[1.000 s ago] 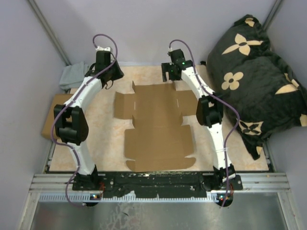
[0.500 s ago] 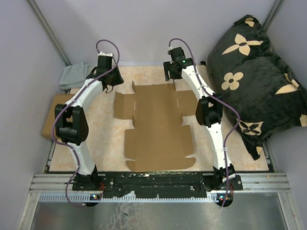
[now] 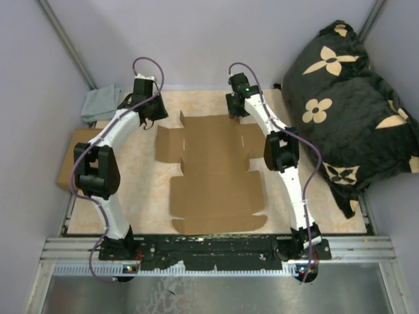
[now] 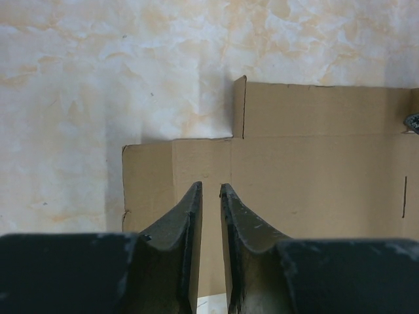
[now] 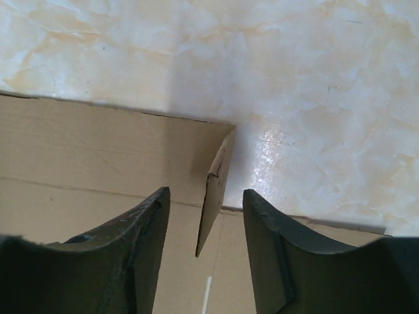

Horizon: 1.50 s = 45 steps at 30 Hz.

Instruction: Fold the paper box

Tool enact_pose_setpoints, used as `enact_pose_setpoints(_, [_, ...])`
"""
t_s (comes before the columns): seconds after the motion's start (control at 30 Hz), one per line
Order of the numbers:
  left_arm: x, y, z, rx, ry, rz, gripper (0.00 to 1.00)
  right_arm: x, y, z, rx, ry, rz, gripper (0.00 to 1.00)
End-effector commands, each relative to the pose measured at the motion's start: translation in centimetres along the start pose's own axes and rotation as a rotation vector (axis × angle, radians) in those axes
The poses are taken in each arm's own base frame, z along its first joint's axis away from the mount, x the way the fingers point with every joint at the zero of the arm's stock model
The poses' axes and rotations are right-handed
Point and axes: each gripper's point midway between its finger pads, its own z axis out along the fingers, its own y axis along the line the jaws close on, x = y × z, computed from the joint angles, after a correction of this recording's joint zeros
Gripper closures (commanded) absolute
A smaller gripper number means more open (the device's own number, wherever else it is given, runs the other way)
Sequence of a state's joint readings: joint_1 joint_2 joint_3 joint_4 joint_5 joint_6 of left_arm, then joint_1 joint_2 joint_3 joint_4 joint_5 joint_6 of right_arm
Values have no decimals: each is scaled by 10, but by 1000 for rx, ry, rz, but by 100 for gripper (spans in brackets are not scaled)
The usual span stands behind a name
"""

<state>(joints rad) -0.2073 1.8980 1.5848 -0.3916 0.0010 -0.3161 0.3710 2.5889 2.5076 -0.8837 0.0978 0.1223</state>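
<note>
The paper box [image 3: 211,171] lies unfolded as a flat brown die-cut sheet in the middle of the table. My left gripper [image 3: 150,112] hovers over the sheet's far-left flap [image 4: 177,176]. In the left wrist view the left gripper [image 4: 211,187] shows only a narrow slit between its fingers, with nothing in it. My right gripper [image 3: 236,110] is at the sheet's far-right corner. In the right wrist view the right gripper [image 5: 205,191] is open and straddles a small raised tab [image 5: 215,196], which stands between the fingers [image 5: 268,235] without touching either.
A black pillow with tan flowers [image 3: 347,98] fills the right side. A grey cloth [image 3: 98,104] lies at the far left, with a plain brown box [image 3: 69,160] beside the table's left edge. Walls close in the back. A metal rail [image 3: 216,248] runs along the near edge.
My right gripper's jaws have narrowed around the raised tab, and its wrist has turned a little over the sheet's far edge. The left gripper has shifted slightly and kept its narrow gap.
</note>
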Motion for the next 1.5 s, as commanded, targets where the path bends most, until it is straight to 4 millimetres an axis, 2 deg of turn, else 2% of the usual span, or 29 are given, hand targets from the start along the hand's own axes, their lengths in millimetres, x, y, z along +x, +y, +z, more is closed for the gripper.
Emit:
enact_pose_setpoints(0.0, [-7, -6, -17, 29, -25, 15, 77, -11, -9, -1, 54, -34, -10, 57])
enact_pose_setpoints(0.03, [-7, -9, -18, 41, -23, 17, 77, -12, -13, 0, 73, -41, -6, 68])
enact_pose_setpoints(0.1, [-7, -18, -22, 94, -17, 31, 76, -17, -18, -3, 107, -75, -2, 99])
enact_pose_setpoints(0.23, [-7, -47, -38, 254, 0, 78, 65, -43, -16, -28, 83, -219, 15, 100])
enact_pose_setpoints(0.27, [-9, -54, -44, 294, -5, 89, 64, -56, -14, -48, 66, -275, 27, 100])
enact_pose_setpoints(0.4, [-25, -77, -79, 413, -61, 124, 64, -71, -6, -95, -4, -421, 69, 100])
enact_pose_setpoints(0.47, [-32, -86, -96, 460, -95, 140, 64, -65, -1, -114, -45, -476, 77, 100])
enact_pose_setpoints(0.57, [-40, -98, -122, 513, -152, 169, 62, -67, 6, -159, -112, -643, 83, 100])
enact_pose_setpoints(0.67, [-44, -107, -143, 545, -201, 212, 58, -59, 16, -202, -217, -823, 76, 100])
enact_pose_setpoints(0.7, [-45, -111, -150, 558, -216, 234, 56, -60, 19, -227, -257, -902, 69, 100])
enact_pose_setpoints(0.77, [-44, -118, -160, 585, -233, 277, 54, -55, 27, -257, -334, -1016, 38, 100])
enact_pose_setpoints(0.83, [-44, -123, -168, 607, -248, 319, 51, -44, 38, -276, -412, -1061, -9, 100])
enact_pose_setpoints(1.0, [-45, -132, -186, 660, -281, 384, 44, -12, 56, -306, -542, -1126, -128, 100])
enact_pose_setpoints(1.13, [-36, -143, -199, 747, -298, 450, 41, 14, 60, -317, -595, -1199, -166, 100])
enact_pose_setpoints(1.2, [-28, -144, -199, 766, -286, 470, 40, 24, 62, -319, -619, -1222, -177, 100])
enact_pose_setpoints(1.33, [-8, -142, -192, 785, -241, 501, 40, 36, 65, -322, -655, -1239, -172, 99])
enact_pose_setpoints(1.47, [14, -145, -194, 857, -183, 514, 40, 40, 65, -321, -666, -1229, -163, 99])
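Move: The box's right far tab stands upright between the right hand's open fingers, about 1 cm ahead and 2 cm below. The left far tab is about 18 cm to the left and level with it. The right side flap lies some 6 cm right and 8 cm back. From the left hand, the right tab is roughly 23 cm to the right, 5 cm ahead and 9 cm below. Right fingers pinch the right tab, then swing it back and up, about 20 cm each; left rises back, opening. ##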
